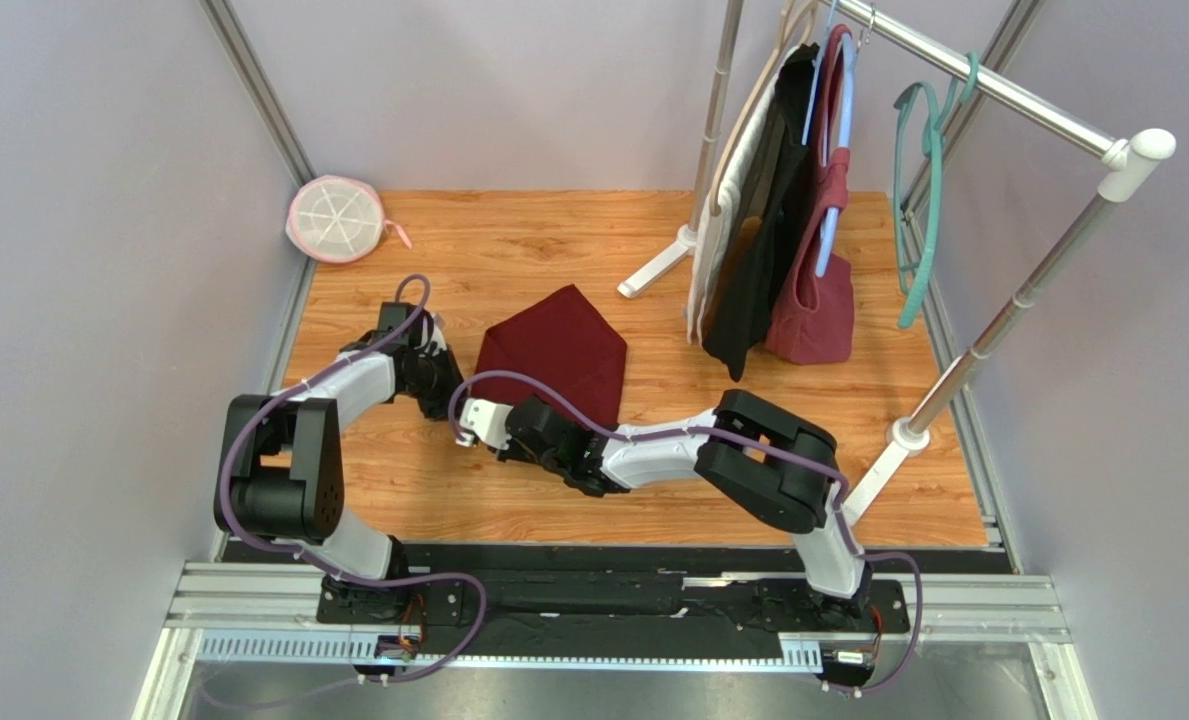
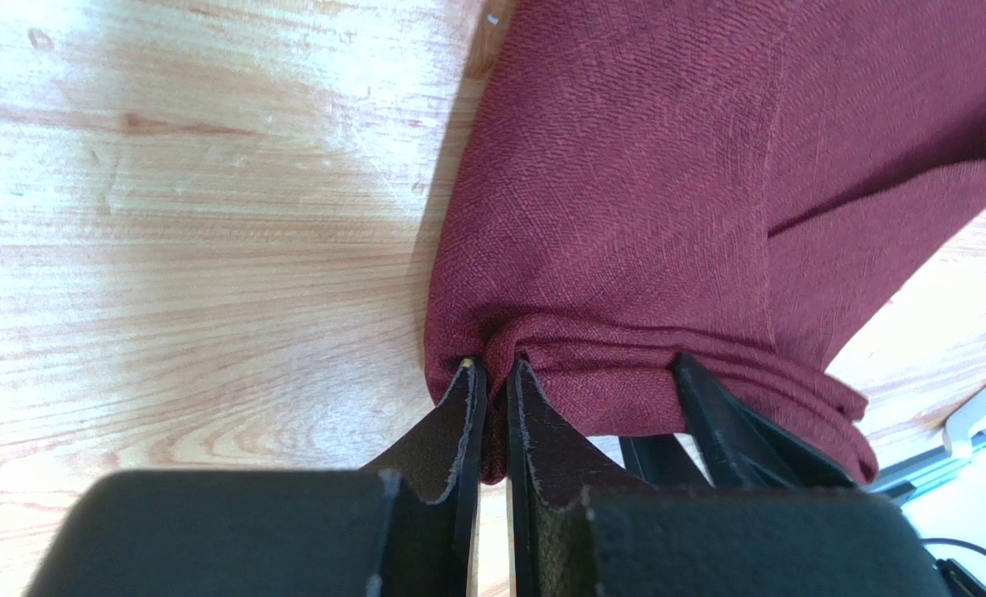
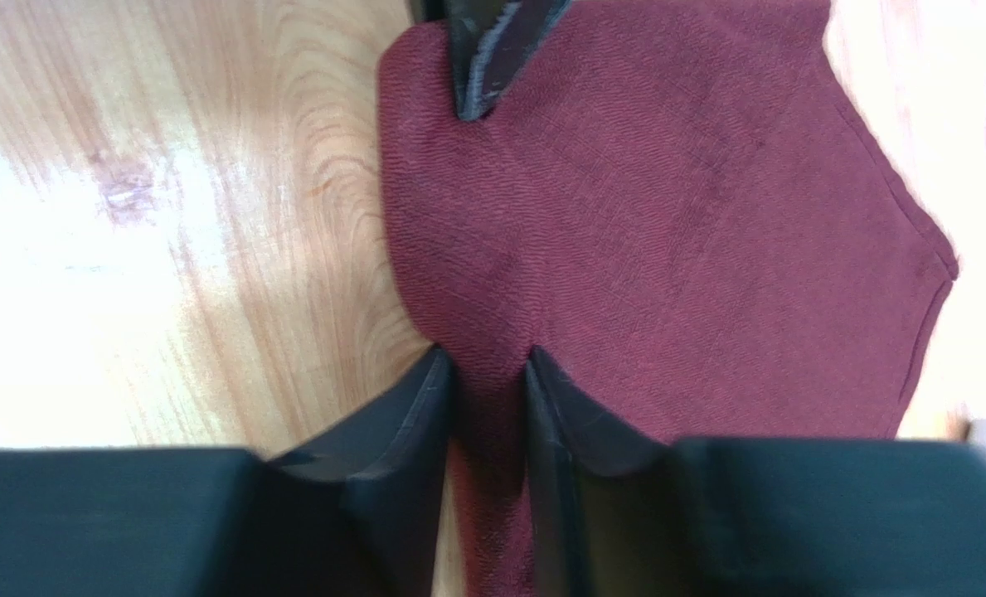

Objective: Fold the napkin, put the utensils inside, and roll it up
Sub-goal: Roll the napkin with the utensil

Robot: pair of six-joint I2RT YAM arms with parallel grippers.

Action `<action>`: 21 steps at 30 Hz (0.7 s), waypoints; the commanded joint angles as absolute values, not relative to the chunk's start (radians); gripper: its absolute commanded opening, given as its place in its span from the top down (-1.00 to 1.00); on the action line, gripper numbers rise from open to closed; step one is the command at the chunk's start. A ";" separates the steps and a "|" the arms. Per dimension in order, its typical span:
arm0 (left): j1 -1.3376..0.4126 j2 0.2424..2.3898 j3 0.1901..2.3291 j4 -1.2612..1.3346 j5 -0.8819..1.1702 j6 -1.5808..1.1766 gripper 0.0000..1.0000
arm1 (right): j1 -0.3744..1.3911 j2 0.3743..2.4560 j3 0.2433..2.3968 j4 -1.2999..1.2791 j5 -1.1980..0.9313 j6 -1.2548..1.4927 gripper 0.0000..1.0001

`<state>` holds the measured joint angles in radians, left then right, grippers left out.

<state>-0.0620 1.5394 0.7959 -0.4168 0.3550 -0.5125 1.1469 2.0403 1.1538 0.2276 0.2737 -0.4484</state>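
The napkin (image 1: pixel 555 348) is a dark red cloth lying folded into a pointed shape on the wooden tabletop (image 1: pixel 450 255). My left gripper (image 1: pixel 456 387) is at the cloth's near-left corner, shut on a bunched fold of the napkin (image 2: pixel 660 187); the pinch shows in the left wrist view at the left gripper (image 2: pixel 493 370). My right gripper (image 1: pixel 489 405) meets it from the right along the same edge. In the right wrist view the right gripper (image 3: pixel 486 363) has a ridge of the napkin (image 3: pixel 672 249) pinched between its fingers. No utensils are in view.
A clothes rack (image 1: pixel 1006 93) stands at the back right, with dark garments, a burgundy bag (image 1: pixel 814 308) and a teal hanger (image 1: pixel 923 180) on it. One of its white feet (image 1: pixel 653 270) rests just behind and right of the cloth, the other farther off near the table's right edge. A round pink-and-white mesh disc (image 1: pixel 336 219) lies at the back left.
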 commanded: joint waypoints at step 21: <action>-0.055 1.080 0.655 -0.351 0.184 -0.540 -0.38 | 0.891 2.105 1.373 -0.422 -0.586 -0.006 1.00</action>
<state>-0.0620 1.1629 0.7303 -0.3958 0.2081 -0.5228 0.9367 2.0346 1.3212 -0.1623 -0.3542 -0.1257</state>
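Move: The right fingers stand part-open around the napkin's rolled front edge, which lies right between them; the middle of the napkin is about 7 cm ahead and 4 cm to the right, a centimetre lower. The left hand still pinches the napkin's left front corner. From this hand, the stretch the right fingers straddle lies some 7 cm to the right and 2 cm back, and the napkin's middle about 6 cm ahead and 11 cm right. The right fingers close and pinch the rolled front edge, then, gripping it, draw back towards the robot about 2.5 cm and slightly right at table height, the wrist tipping some 40 degrees so that they point more steeply down. Meanwhile the left fingers open wide, let go of the corner and lift nearly 8 cm, drifting a little left as they tilt up and outward. ##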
